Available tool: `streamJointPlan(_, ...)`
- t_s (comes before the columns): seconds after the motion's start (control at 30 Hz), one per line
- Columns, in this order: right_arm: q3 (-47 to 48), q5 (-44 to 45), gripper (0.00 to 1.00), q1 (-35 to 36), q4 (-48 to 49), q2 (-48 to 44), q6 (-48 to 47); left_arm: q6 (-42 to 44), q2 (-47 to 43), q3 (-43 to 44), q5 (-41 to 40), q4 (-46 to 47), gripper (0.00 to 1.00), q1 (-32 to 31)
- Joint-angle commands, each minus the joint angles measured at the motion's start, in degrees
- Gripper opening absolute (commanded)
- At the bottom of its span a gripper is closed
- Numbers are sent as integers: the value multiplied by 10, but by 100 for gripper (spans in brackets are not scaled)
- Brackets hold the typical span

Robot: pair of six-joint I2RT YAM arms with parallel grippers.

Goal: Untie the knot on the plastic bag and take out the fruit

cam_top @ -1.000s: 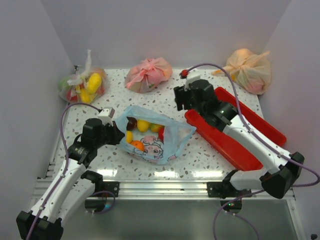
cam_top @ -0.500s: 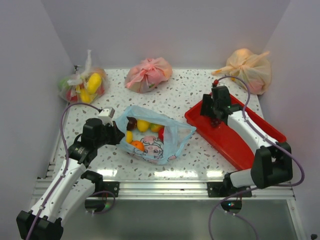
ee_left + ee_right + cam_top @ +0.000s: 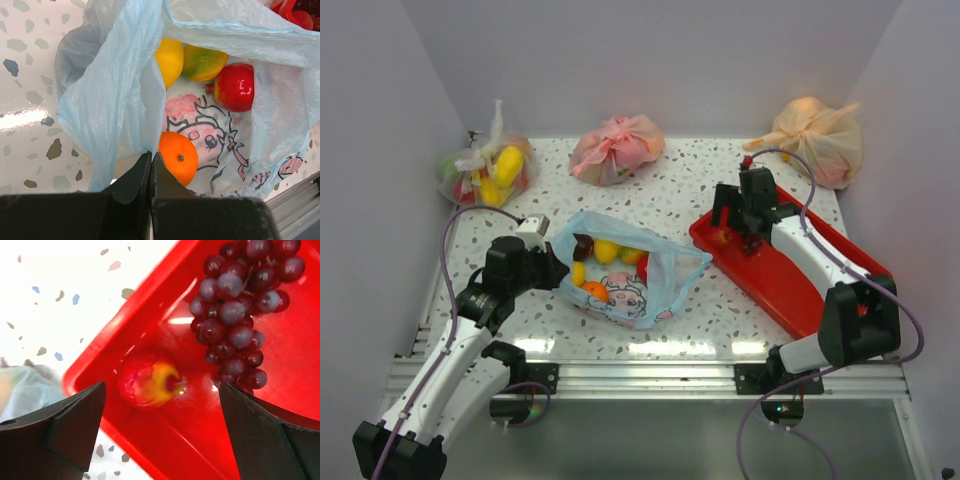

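The light blue plastic bag [image 3: 638,283] lies open mid-table, and its knot does not show. Inside it are an orange [image 3: 178,157], a lemon [image 3: 169,59], a mango [image 3: 205,62] and a red fruit [image 3: 235,87]. My left gripper [image 3: 553,268] is shut on the bag's left edge [image 3: 120,100], where a fold of plastic runs down into the fingertips. My right gripper [image 3: 738,226] hangs open over the red tray [image 3: 790,285]. A blurred red-and-yellow fruit [image 3: 150,381] lies loose in the tray below its spread fingers [image 3: 75,415]. A purple grape bunch [image 3: 240,315] rests beside that fruit.
At the back of the table sit a pink knotted bag [image 3: 617,148], an orange knotted bag [image 3: 817,138] and a clear bag with yellow fruit [image 3: 485,170]. Walls close in the left, back and right sides. The tray runs diagonally along the right side.
The right arm swung from beside the bag to over the tray. Its jaws then opened and the red-and-yellow fruit dropped in. The left arm and bag stayed still.
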Motion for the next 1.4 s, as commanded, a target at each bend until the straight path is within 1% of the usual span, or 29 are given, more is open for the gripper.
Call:
streamJointPlan(0.0, 46, -13, 99, 21, -9, -53, -34, 2, -2, -1, 0, 27, 0, 5)
streamJointPlan(0.03, 54, -13, 99, 31, -16, -58, -53, 3, -2, -1, 1, 27, 0, 5)
streamJointPlan(0.13, 90, 5, 99, 95, -43, -70, -100, 2, -3, -1, 0, 27, 0, 5)
streamJointPlan(0.17, 110, 7, 99, 127, -57, -70, -106, 3, -2, -1, 0, 27, 0, 5)
streamJointPlan(0.23, 129, -15, 98, 151, -72, -70, -111, 2, -1, -1, 0, 27, 0, 5)
streamJointPlan(0.27, 143, -29, 98, 179, -78, -71, -114, 2, -2, -1, 0, 27, 0, 5)
streamJointPlan(0.33, 157, -30, 97, 216, -80, -69, -131, 3, -3, -1, 0, 27, 0, 4)
streamJointPlan(0.37, 173, -31, 96, 253, -86, -65, -137, 2, -5, -1, -1, 27, 0, 5)
streamJointPlan(0.5, 237, -70, 95, 338, -126, -16, -173, 2, -4, -1, 0, 27, 0, 4)
streamJointPlan(0.6, 280, -73, 95, 386, -160, 44, -203, 2, -3, -1, 0, 27, 0, 5)
streamJointPlan(0.7, 285, -113, 95, 404, -166, 87, -204, 2, -6, -1, 0, 27, 0, 4)
streamJointPlan(0.77, 276, -110, 94, 404, -164, 113, -204, 3, -7, -1, 1, 27, 0, 5)
streamJointPlan(0.87, 267, -93, 94, 404, -171, 140, -204, 1, -9, -2, 0, 27, 0, 4)
streamJointPlan(0.9, 267, -87, 94, 403, -174, 159, -228, 3, -9, -2, 0, 27, 0, 4)
streamJointPlan(0.93, 266, -78, 94, 404, -176, 167, -231, 3, -8, -2, 1, 27, 0, 4)
streamJointPlan(1.0, 261, -46, 95, 403, -174, 186, -238, 3, -7, -1, 1, 27, 0, 5)
streamJointPlan(1.07, 255, -16, 96, 402, -168, 195, -239, 2, -7, -1, 1, 27, 0, 5)
streamJointPlan(1.23, 242, 4, 98, 398, -167, 222, -245, 2, -7, -1, 2, 27, 0, 5)
streamJointPlan(1.37, 213, 35, 99, 390, -167, 222, -242, 3, -7, -1, 1, 27, 0, 5)
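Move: Inside the open bag lies the red pomegranate, about 22 cm to the right hand's left, 9 cm back and 8 cm below. The mango is some 4 cm farther out and 3 cm left of the pomegranate; the orange about 6 cm nearer the base and 11 cm left of it. A reddish fruit sits in the tray almost straight under the right hand. From the left hand the pomegranate is about 17 cm right, 4 cm ahead, 11 cm below. Swinging left and back from the tray, the empty right hand arcs up about 14 cm, then sinks some 18 cm into the bag mouth over the pomegranate, easing a few centimetres back to the right. It turns about 60 degrees counter-clockwise and tips steeper, fingers staying wide open. The left hand stays still, keeping its pinch on the bag's rim. ##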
